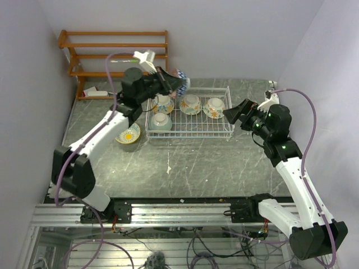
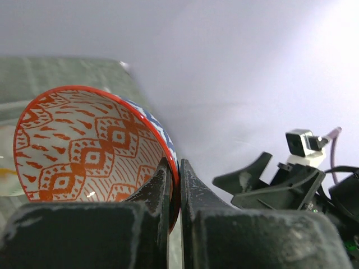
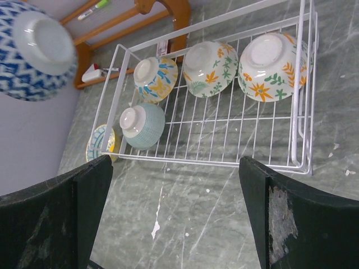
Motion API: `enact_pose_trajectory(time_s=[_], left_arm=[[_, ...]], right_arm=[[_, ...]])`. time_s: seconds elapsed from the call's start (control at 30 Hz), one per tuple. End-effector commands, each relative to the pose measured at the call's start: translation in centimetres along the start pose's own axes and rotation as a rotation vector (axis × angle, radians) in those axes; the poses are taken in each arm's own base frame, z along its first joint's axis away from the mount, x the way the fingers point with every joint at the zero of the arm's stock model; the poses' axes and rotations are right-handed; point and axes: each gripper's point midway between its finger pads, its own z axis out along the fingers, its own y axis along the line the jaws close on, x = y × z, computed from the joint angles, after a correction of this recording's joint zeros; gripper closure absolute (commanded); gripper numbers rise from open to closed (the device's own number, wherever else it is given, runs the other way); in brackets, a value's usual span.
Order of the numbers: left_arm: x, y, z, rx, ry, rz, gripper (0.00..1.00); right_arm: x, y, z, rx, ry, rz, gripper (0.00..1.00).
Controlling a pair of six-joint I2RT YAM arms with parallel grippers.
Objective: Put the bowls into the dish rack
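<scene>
My left gripper (image 1: 171, 84) is shut on the rim of a bowl (image 2: 84, 145) with an orange-patterned inside and a blue-white outside; one finger is inside the rim and one outside. It hangs tilted in the air above the back left corner of the white dish rack (image 1: 190, 136). In the right wrist view this held bowl (image 3: 39, 47) shows its base. Several bowls lie upside down in the rack (image 3: 224, 162), among them a teal one (image 3: 143, 124). A yellow-blue bowl (image 1: 129, 134) sits upright on the table left of the rack. My right gripper (image 1: 238, 112) hovers open and empty at the rack's right end.
A brown wooden slatted shelf (image 1: 112, 50) stands at the back left against the wall. Grey walls close in on the left, back and right. The marbled table (image 1: 196, 168) stretches between the rack and the arm bases.
</scene>
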Motion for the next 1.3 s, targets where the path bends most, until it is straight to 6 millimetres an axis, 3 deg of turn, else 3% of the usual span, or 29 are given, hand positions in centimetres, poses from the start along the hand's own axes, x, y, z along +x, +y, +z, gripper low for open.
enact_pose_trajectory(time_s=[0.0, 0.23, 0.47, 0.97, 1.27], left_arm=[[1.6, -5.7, 2.6, 0.273, 0.012, -0.066, 0.93], [7.5, -4.1, 6.4, 0.308, 0.1, -0.165, 0.93], [13.1, -0.2, 8.9, 0.271, 0.179, -0.243, 0.93], [21.0, 6.8, 9.9, 0.144, 0.274, -0.318, 0.93], [23.2, 9.2, 9.2, 0.068, 0.302, -0.322, 0.93]], right_arm=[[-2.0, 0.5, -0.9, 0.009, -0.064, 0.005, 0.05], [-1.9, -0.2, -0.8, 0.029, -0.057, -0.001, 0.05], [-1.3, -0.9, -0.4, 0.037, -0.036, 0.004, 0.04], [-0.3, -1.8, -0.2, 0.042, -0.012, 0.008, 0.04], [0.1, -2.0, 0.0, 0.038, -0.001, 0.013, 0.04]])
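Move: The left hand already holds the red-and-blue bowl by its rim, high over the rear left of the dish rack. The free spot in the rack's front row is about 18 cm to its right, 1 cm ahead and 26 cm below. At about 28 cm below stand the middle flowered bowl, 9 ahead and 11 right, the right flowered bowl, 8 ahead and 24 right, and the green bowl, level and 4 left. From the right hand the spot is roughly 7 cm ahead, 12 left and 16 down. Down and to the right in one curving sweep, the left arm carries the bowl into the free spot in front of the middle and right flowered bowls: the sideways part, about 13 cm, comes mostly first, then it sinks nearly straight, some 21 cm in all, and eases to a stop. The wrist turns clockwise and tips down on the way, while the fingers keep their pinch on the rim. ##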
